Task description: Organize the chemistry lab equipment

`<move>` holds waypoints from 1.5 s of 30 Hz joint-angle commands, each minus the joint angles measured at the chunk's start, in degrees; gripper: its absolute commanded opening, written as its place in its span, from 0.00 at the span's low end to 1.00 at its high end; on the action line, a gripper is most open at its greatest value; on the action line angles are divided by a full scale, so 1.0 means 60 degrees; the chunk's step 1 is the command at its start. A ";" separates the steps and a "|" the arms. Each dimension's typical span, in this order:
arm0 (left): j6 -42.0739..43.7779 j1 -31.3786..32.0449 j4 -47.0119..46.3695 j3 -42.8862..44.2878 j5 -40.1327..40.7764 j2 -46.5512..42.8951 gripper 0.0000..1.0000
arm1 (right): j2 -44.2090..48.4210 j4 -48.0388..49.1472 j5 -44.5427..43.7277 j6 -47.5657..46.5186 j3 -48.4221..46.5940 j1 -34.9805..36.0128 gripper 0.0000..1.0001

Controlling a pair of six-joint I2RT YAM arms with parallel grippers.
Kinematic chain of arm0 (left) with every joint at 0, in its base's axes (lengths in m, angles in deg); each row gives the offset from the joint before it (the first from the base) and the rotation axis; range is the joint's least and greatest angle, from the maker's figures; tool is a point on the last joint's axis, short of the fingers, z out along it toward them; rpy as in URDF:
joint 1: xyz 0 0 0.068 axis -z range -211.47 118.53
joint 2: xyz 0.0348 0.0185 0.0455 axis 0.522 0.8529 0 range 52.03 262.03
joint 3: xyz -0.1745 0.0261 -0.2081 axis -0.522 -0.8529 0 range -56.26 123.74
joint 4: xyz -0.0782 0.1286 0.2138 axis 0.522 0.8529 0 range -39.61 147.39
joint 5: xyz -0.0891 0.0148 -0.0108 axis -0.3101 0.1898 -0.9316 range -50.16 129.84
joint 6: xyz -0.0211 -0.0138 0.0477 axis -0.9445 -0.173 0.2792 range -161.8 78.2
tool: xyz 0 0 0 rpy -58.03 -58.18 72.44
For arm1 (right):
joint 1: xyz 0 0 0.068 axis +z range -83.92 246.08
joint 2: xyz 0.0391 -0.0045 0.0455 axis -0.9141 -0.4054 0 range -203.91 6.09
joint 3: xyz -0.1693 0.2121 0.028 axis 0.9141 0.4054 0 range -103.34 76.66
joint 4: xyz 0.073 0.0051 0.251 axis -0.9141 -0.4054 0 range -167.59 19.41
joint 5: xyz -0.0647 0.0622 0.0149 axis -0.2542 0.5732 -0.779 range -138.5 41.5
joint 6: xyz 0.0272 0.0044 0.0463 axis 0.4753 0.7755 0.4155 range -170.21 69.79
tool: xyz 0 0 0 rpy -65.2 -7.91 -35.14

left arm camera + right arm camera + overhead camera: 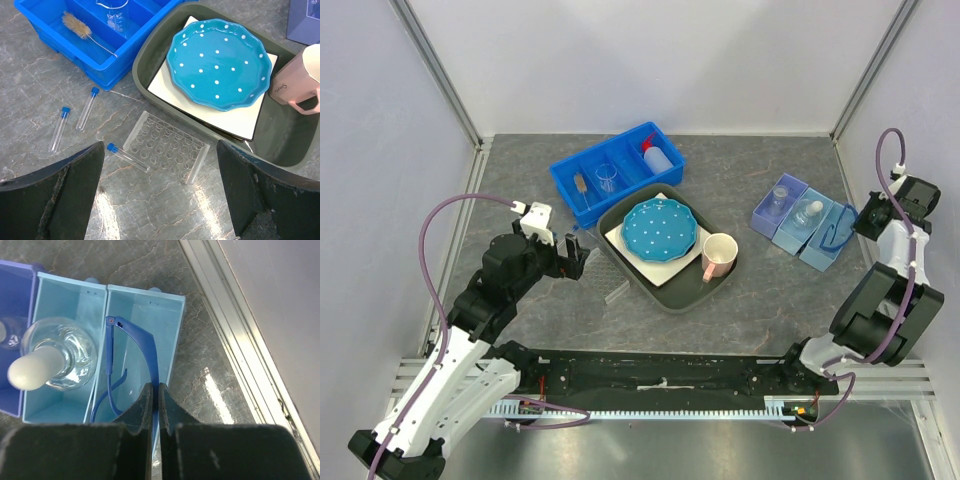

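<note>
My left gripper (160, 195) hangs open above the table, its fingers (60, 195) either side of bare tabletop. Just beyond it lie a clear rack (166, 146) and three blue-capped vials (128, 157) (87, 107) (59, 128). In the top view the left gripper (572, 258) sits left of the grey tray. My right gripper (155, 392) is shut on the thin frame of the blue goggles (145, 342), which hang into the rightmost light blue bin (170, 320). A white-capped bottle (50, 360) stands in the bin beside it.
A blue divided bin (616, 175) at the back holds a brush (77, 26), a beaker (116, 15) and a squeeze bottle (658, 155). The grey tray (142, 60) carries the dotted plate (217, 62) and pink mug (300, 80). A purple bin (779, 205) stands left of the light blue ones.
</note>
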 commanded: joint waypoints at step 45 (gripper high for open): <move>-0.0803 -0.1939 0.0408 0.0463 -0.1000 0.1720 1.00 | 0.3861 0.0031 0.8036 -0.2679 0.1751 0.2710 0.98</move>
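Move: My right hand holds the blue tongs over the right light-blue compartment, whose middle lies about 3 cm to its left, level fore and aft, 9 cm below. The stoppered flask stands 10 cm left and 5 cm ahead. For my left hand, the nearest capped tube is roughly 5 cm ahead, 4 cm left and 19 cm below; the clear rack is 4 cm ahead, 4 cm right. I lower my right hand about 4 cm, open its shut fingers to let go of the blue tongs, then lift clear and sweep some 22 cm left over the compartments, turning roughly 55 degrees counter-clockwise with fingers wide open. Late on, my open left hand sinks about 4 cm and eases left and forward towards the tube beside the rack. ##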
